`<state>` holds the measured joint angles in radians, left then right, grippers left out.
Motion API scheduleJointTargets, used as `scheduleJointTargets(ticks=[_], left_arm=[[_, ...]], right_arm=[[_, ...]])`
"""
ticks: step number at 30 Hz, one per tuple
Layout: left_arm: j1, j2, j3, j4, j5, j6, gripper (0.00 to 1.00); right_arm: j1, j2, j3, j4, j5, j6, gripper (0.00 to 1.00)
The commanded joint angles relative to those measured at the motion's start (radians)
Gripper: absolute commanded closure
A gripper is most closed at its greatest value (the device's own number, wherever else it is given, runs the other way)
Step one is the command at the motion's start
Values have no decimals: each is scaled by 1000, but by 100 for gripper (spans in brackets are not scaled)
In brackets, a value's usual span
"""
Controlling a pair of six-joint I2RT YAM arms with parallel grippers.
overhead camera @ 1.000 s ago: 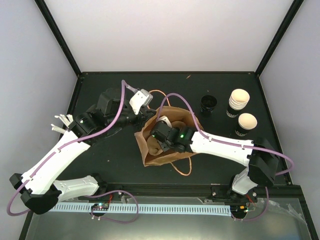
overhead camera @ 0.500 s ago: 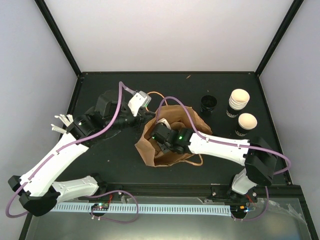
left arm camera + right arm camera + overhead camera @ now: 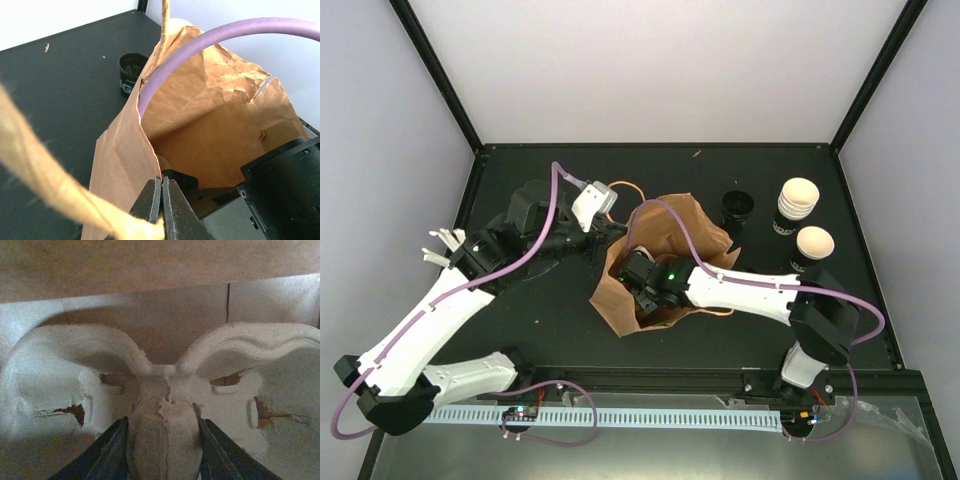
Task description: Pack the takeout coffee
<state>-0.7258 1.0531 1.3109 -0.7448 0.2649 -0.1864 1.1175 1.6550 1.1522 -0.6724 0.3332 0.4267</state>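
Observation:
The takeout coffee (image 3: 813, 249), a black cup with a cream inside, stands at the right of the table, apart from both grippers. A brown paper bag (image 3: 692, 226) stands mid-table with its mouth open. My left gripper (image 3: 612, 237) is shut on the bag's near rim (image 3: 131, 150), right beside the twine handle (image 3: 45, 180); in the left wrist view the left gripper (image 3: 162, 197) shows no gap. My right gripper (image 3: 644, 294) reaches inside the bag. In its wrist view the right gripper (image 3: 164, 447) is shut on the middle post of a pale pulp cup carrier (image 3: 55, 375).
A nested stack of cups (image 3: 797, 206) stands behind the takeout coffee. A black cup with a dark inside (image 3: 737, 208) sits just beyond the bag, also seen as the black cup (image 3: 131, 73). The right arm's purple cable (image 3: 225, 30) arches over the bag's mouth.
The bag has turned and changed shape a little as my left gripper drew its rim up and left. My right gripper moved left and deeper into the bag with the carrier.

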Motion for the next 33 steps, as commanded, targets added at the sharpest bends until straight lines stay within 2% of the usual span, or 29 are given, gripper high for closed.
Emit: scheduleJointTargets(ticks=[1, 9, 13, 23, 33], left_arm=[[18, -26, 41, 7, 38, -1, 99], [81, -19, 52, -57, 48, -9, 98], [128, -3, 46, -77, 123, -28, 99], [156, -2, 13, -32, 242, -45, 98], [158, 13, -27, 5, 279, -35, 98]], right_arm=[[-8, 43, 27, -33, -50, -54, 62], [-7, 84, 117, -164, -100, -113, 62], [-7, 92, 157, -265, -110, -106, 62], [-7, 20, 149, -440, -133, -83, 62], [-7, 47, 97, -354, -174, -89, 63]])
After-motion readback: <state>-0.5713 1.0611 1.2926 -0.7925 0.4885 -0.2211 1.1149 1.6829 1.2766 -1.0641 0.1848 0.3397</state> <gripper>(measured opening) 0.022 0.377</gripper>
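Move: My right hand is down inside the paper bag, already gripping the cup carrier by its middle ridge; the bag's floor lies about 4 cm below it and 1 cm ahead. An empty black cup stands on the table some 20 cm ahead and 23 cm to its right. My left hand already pinches the bag's rim, with the mouth's middle roughly 9 cm right, 5 cm back and 5 cm below; from that hand the carrier is about 6 cm right, level fore and aft, and 26 cm down. Keeping the carrier's ridge between my right fingers, I dip it barely 1 cm, then sweep it back and to the right inside the bag, about 5 to 6 cm in all, swinging the fingertips some 20 degrees the same way until they point nearly straight down. My left hand keeps its pinch on the rim, giving a little left, forward and down, then easing back and right as its wrist tips over slightly. ##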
